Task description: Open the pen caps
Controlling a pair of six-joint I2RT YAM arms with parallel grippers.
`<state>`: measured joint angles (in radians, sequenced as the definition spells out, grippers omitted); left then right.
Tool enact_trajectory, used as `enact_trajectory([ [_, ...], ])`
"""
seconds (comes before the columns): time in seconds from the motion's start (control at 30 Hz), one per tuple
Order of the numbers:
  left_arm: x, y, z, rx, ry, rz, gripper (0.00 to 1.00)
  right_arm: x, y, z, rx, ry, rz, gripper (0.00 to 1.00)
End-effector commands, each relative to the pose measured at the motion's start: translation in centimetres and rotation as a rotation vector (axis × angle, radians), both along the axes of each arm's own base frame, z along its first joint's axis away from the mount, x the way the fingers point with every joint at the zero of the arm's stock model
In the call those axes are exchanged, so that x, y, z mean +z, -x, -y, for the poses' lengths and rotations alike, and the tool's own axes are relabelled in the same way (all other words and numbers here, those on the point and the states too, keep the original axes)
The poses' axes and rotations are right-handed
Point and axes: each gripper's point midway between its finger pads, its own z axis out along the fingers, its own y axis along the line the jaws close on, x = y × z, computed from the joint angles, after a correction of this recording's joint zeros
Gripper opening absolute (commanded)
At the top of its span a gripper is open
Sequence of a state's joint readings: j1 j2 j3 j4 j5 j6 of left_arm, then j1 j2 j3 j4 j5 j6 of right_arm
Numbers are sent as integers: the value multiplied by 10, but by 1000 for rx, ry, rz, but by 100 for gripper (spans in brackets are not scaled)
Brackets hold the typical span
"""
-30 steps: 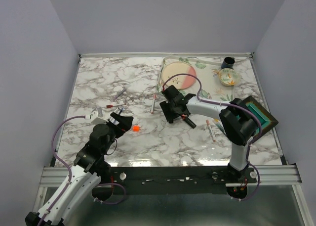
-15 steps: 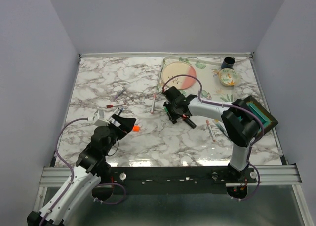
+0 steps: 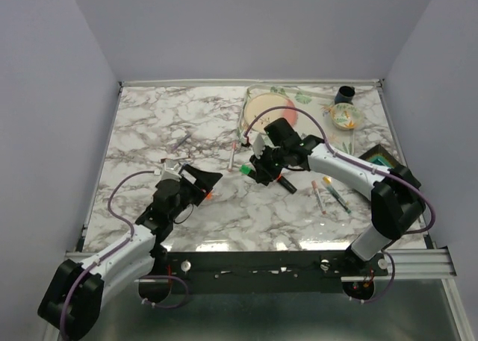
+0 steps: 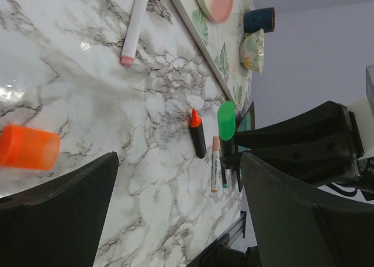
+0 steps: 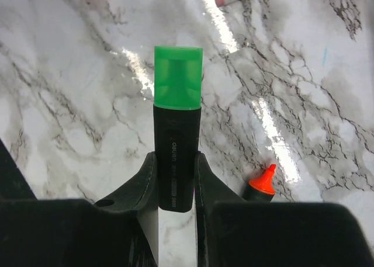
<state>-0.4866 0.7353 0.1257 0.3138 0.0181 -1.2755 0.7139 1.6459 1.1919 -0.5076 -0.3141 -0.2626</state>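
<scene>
A black highlighter (image 5: 176, 156) with a green pen cap (image 5: 178, 77) sticks out forward from my right gripper (image 5: 176, 182), which is shut on its barrel above the table. From above, the right gripper (image 3: 263, 169) sits mid-table with the green cap (image 3: 245, 170) pointing left. My left gripper (image 3: 200, 179) is open and holds nothing; it faces the green cap (image 4: 226, 120) from a distance. A loose orange cap (image 4: 28, 147) lies by its left finger, and the same orange cap (image 3: 208, 195) shows just right of the gripper. An uncapped orange-tipped highlighter (image 3: 286, 183) lies beneath the right gripper.
A white pen with a pink cap (image 3: 232, 156) lies left of the right gripper. Two thin pens (image 3: 321, 195) rest further right. A plate (image 3: 265, 111), bowl (image 3: 346, 117) and dark cup (image 3: 344, 95) stand at the back right, a teal box (image 3: 385, 160) at the right edge.
My right gripper closed on the green-capped highlighter and lifted it, the arm stretching out. My left arm reached forward and right, towards the highlighter, staying open.
</scene>
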Motion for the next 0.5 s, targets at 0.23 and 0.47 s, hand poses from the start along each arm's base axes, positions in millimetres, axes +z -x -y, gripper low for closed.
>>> enact_trajectory([
  [0.23, 51, -18, 73, -129, 96, 89, 84, 12, 40, -4, 276, -87, -78, 1],
  [0.47, 29, -20, 91, -113, 45, 26, 70, 20, 42, -6, 278, -112, -65, 1],
])
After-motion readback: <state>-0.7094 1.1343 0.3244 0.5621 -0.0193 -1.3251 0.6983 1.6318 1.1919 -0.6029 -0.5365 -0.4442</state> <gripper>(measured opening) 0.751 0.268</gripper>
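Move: The green cap is on the pen held in the right fingers. From the left hand it lies about 10 cm to the right, 4 cm ahead and 2 cm higher; from the right hand it is some 5 cm left, 2 cm ahead and 3 cm up. On the table, the loose orange cap is about 2 cm left of the left hand, level with it and 10 cm below. The uncapped orange pen lies roughly 12 cm right of the right hand, 3 cm ahead and 9 cm lower. The left hand sweeps about 9 cm to the right and some 3 cm up towards the green cap, turning roughly 10 degrees clockwise while its wide-open fingers start to narrow around the cap without having shut on it. The right hand keeps its grip on the black body of the pen and draws back about 3.5 cm, swinging counter-clockwise some 15 degrees to bring the capped end to the left fingers. ##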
